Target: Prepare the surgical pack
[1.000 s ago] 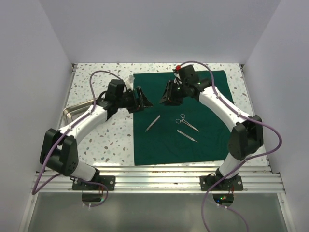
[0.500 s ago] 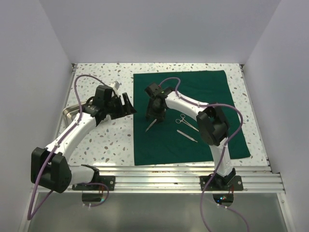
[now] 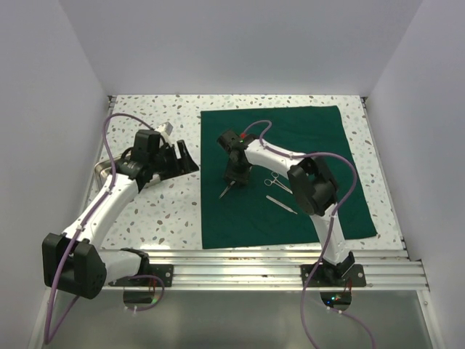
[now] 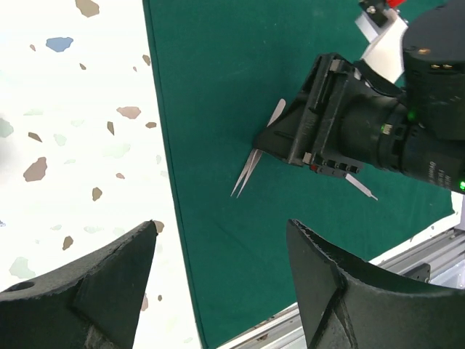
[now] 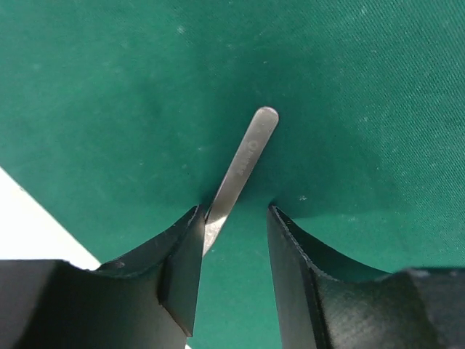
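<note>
The surgical pack, a dark green drape, lies flat on the speckled table. Steel tweezers rest near its left edge. My right gripper points down over them, part open and closing. In the right wrist view the tweezers run between its fingers, touching the left one and apart from the right one. My left gripper hovers just left of the drape's edge, open and empty. The left wrist view shows the tweezers with the right gripper on top of them, and the drape below.
Scissor-handled forceps and a thin straight instrument lie on the drape to the right of the tweezers. A shallow steel tray sits at the table's left side, partly behind my left arm. White walls close in the table.
My right gripper swung from the drape's far middle to its left part and came down over the tweezers. My left gripper drew back leftward off the drape's edge.
</note>
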`<state>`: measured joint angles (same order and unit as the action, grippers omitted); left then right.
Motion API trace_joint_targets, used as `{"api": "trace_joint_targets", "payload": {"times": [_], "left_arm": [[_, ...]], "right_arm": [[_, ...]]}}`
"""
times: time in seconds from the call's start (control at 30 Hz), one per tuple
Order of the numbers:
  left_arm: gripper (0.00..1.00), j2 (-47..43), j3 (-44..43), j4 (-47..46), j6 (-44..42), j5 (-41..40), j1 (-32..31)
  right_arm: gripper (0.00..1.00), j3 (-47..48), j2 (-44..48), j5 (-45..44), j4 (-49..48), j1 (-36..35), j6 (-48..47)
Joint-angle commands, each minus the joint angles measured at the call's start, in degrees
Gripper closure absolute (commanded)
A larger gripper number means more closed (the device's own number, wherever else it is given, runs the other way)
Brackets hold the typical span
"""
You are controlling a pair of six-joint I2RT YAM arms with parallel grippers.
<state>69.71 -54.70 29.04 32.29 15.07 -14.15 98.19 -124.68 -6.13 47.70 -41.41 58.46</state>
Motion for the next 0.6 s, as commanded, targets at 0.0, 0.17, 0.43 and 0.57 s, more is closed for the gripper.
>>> {"api": "trace_joint_targets", "payload": {"times": [0.0, 0.17, 0.43, 0.57], "left_arm": [[0.24, -1.7, -0.1, 0.7, -2.1, 1.5, 0.8], [0.24, -1.4, -0.4, 0.8, -2.8, 2.0, 1.2], [0.23, 0.7, -0.8, -0.4, -3.4, 5.7, 1.4], [0.2, 2.4, -1.2, -1.5, -2.9, 8.5, 1.5]], "right_arm": [[0.57, 3.1, -1.7, -2.4, 1.3, 0.0, 1.3], [0.64, 3.2, -2.3, -2.4, 1.6, 0.1, 1.7], [0.85, 3.1, 0.8, -2.6, 1.9, 0.0, 0.6], [0.96, 5.2, 2.8, -3.0, 1.9, 0.0, -1.4]]}}
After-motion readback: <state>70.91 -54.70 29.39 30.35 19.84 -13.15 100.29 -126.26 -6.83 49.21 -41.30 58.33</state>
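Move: The tweezers lie almost under the right hand's fingers, on the green drape: their middle is about 1 cm back, 1 cm to its left and 1 cm lower, with the handle slanting forward and right. The scissors are some 15 cm to this hand's right and level with it; the scalpel is about 15 cm right and 7 cm back. From the left hand the tweezers lie roughly 14 cm right, 2 cm ahead and 15 cm below. The right hand pinches the tweezers near mid-length, its fingers closing from just under half open to almost shut around them. It stays practically in place meanwhile, sinking only about half a centimetre close over the drape, with the fingers pointing down and no real turn of the wrist. ##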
